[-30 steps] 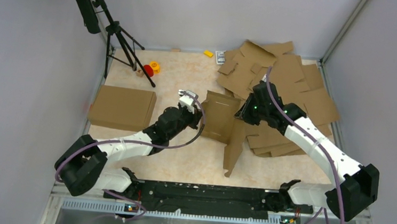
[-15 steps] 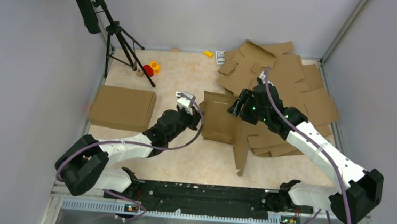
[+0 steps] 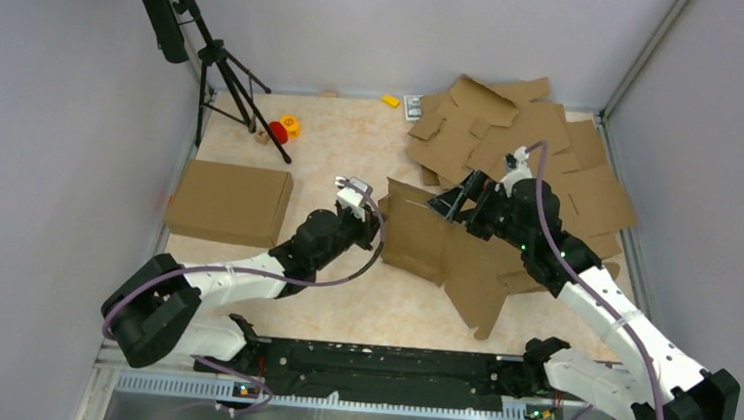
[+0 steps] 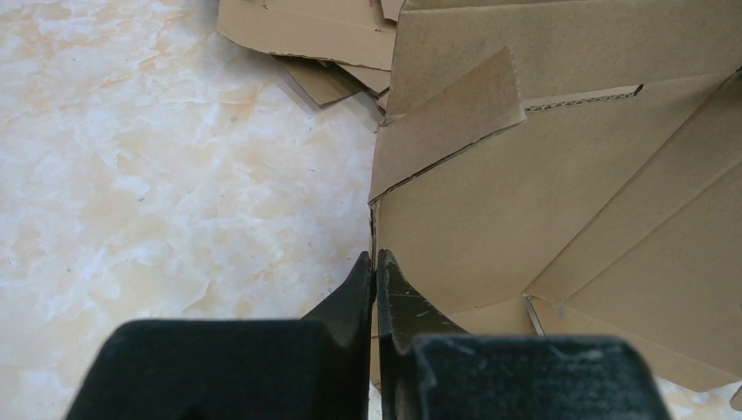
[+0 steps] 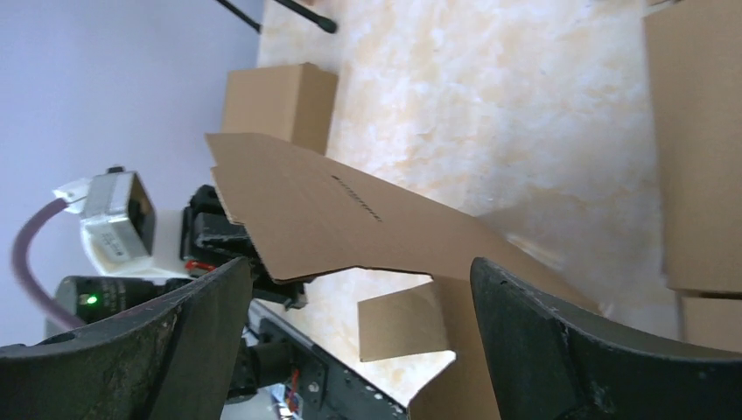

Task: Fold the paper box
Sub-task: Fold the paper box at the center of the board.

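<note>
The paper box is a brown cardboard blank held half upright in the middle of the table, one long flap sloping down toward the front right. In the left wrist view my left gripper is shut on the left edge of the paper box; from above, the left gripper sits at that same edge. My right gripper hovers open over the right part of the blank. In the right wrist view its fingers stand wide apart, and the paper box lies beyond the right gripper, untouched.
A folded cardboard box sits at the left. A pile of flat cardboard blanks fills the back right corner. A black tripod stands at the back left, with small red and yellow items by its foot.
My right gripper has opened, let go of the blank and risen a little. The blank's long flap has swung rightward and lies lower. The left gripper keeps its hold.
</note>
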`<act>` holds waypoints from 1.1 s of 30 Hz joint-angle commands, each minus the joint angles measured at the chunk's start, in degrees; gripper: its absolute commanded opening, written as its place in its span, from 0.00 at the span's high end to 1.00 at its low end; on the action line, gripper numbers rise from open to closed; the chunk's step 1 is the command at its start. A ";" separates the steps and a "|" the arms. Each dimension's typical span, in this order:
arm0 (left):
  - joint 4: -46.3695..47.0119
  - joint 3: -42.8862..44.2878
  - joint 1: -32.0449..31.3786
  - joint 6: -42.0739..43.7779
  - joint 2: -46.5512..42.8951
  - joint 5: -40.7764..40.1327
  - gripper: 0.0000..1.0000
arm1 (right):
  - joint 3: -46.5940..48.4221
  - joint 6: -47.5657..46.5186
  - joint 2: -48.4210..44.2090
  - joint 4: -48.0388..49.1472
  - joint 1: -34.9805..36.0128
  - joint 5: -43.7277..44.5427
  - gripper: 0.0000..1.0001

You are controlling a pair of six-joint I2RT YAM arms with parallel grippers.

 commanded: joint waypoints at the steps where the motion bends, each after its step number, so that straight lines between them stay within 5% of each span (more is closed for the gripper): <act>1: -2.60 -0.22 -0.89 1.19 -0.50 -0.69 1.00 | -2.67 4.50 -2.55 10.50 -0.78 -4.03 0.07; 11: -3.22 0.02 -1.62 0.94 -0.64 -2.65 1.00 | -8.73 17.12 -8.96 13.35 -0.94 5.51 0.05; 21: -4.76 -0.24 -1.75 0.07 -1.91 -6.05 1.00 | -10.19 23.80 -12.36 0.04 -0.94 13.02 0.04; 33: -11.84 4.31 -7.48 0.97 -2.87 -18.77 1.00 | -17.49 36.04 -10.05 14.12 -0.76 11.87 0.04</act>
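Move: Behind and to the right of the open right hand stands the box's right panel, its middle some 7 cm back, 6 cm right and 13 cm below. The slotted far flap is about 7 cm ahead and 9 cm left, some 8 cm lower; the flat cardboard pile lies roughly 17 cm ahead and 18 cm right, on the table. From the left hand, at the box's far left wall, the right panel is about 21 cm right and 8 cm back. Swinging about 4 cm to the right, the wide-open right hand first rises slightly, then sinks some 5 cm towards the upper edge of the right panel. Meanwhile it turns clockwise some 20 degrees, tips down and rolls its left side up, bringing its jaws around to either side of the panel. The left fingers, still shut, keep their pinch on the left wall's edge with only a small counter-clockwise turn. ##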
